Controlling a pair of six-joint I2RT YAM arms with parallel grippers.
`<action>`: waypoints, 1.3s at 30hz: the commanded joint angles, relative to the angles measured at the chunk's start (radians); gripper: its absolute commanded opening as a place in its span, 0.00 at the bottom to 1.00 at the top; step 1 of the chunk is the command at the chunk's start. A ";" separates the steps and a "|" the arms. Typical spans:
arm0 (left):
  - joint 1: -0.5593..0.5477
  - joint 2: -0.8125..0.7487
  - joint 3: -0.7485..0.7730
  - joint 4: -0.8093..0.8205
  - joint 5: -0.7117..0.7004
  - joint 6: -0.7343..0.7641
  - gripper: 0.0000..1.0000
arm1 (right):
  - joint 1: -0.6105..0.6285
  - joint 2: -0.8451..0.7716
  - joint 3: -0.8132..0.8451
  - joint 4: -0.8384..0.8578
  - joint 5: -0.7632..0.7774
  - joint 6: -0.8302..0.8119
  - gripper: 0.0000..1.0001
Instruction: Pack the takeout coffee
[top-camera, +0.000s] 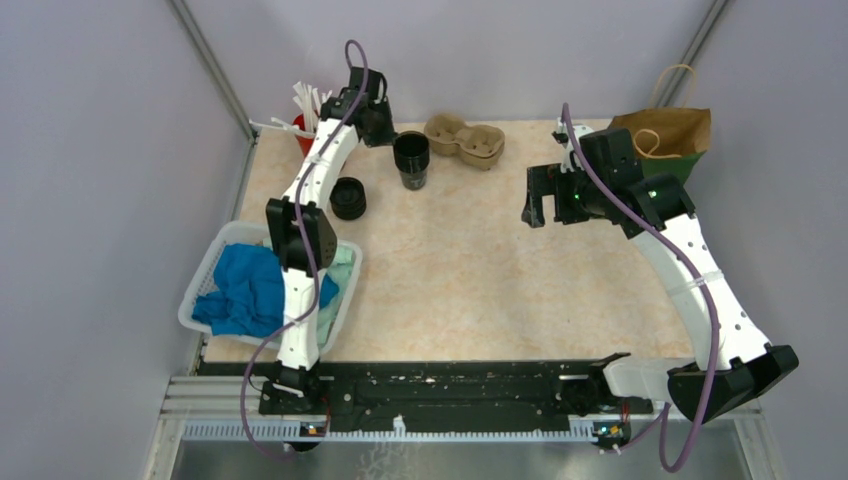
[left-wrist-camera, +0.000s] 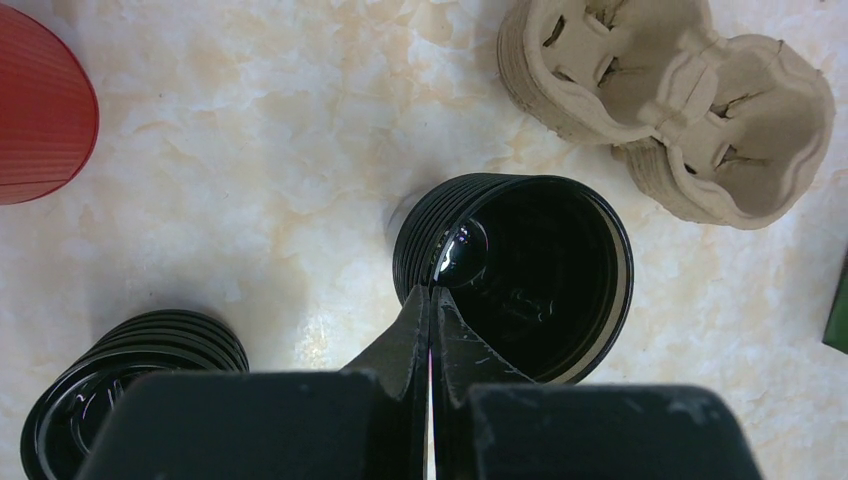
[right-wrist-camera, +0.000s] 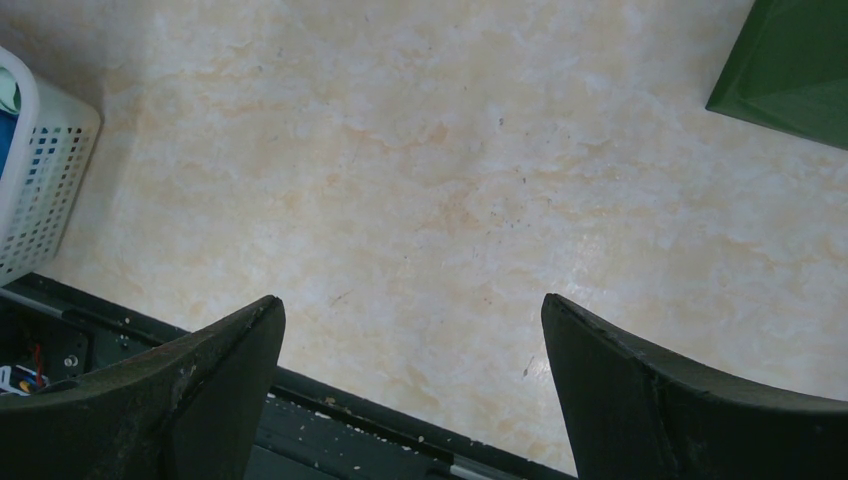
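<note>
The takeout coffee cups are a stack of nested open-topped black cups, standing at the back of the table without a lid. My left gripper (top-camera: 392, 133) reaches the stack from the left. In the left wrist view its tips (left-wrist-camera: 432, 292) are pinched together on the top cup's near rim, one finger outside and one inside. A low stack of black lids (top-camera: 348, 198) (left-wrist-camera: 130, 385) lies to the cups' front left. My right gripper (top-camera: 535, 197) (right-wrist-camera: 411, 300) hovers wide open over bare table at the right, holding nothing.
A brown pulp cup tray (top-camera: 465, 140) (left-wrist-camera: 680, 100) lies just right of the cups. A red cup (top-camera: 300, 128) (left-wrist-camera: 40, 110) of white sticks stands at the back left. A brown paper bag (top-camera: 672, 128) stands at the back right. A white basket (top-camera: 205, 270) holds blue cloth.
</note>
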 joint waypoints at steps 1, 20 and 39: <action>0.006 -0.091 0.040 0.054 0.023 -0.027 0.00 | -0.003 -0.003 -0.005 0.044 -0.007 -0.003 0.99; 0.027 -0.157 0.040 0.067 0.025 -0.080 0.00 | -0.002 -0.005 0.002 0.043 -0.010 -0.003 0.99; 0.062 -0.476 -0.128 0.031 0.166 -0.089 0.00 | 0.004 -0.070 -0.031 0.053 -0.053 0.054 0.99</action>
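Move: The left hand's shut fingertips are at the left rim of the black cup stack, whose middle lies about 5 cm to the right, 1 cm back and 6 cm below. The cardboard carrier stands some 18 cm right and 5 cm ahead, the black lids about 12 cm left and 6 cm back, and the red straw cup roughly 17 cm left and 1 cm ahead. From the idle right hand, the cup stack is about 27 cm ahead, 28 cm left and 15 cm lower. With fingers still shut, the left hand lifts from the left rim of the black cup stack, creeping up at first as if levering at the rims, then rising ever faster to about 15 cm higher. Late in the rise it draws back some 4 cm and drifts slightly left, tipping the fingertips up and rolling its left side down, each by just over 10 degrees, to end clear above the cups holding nothing. ##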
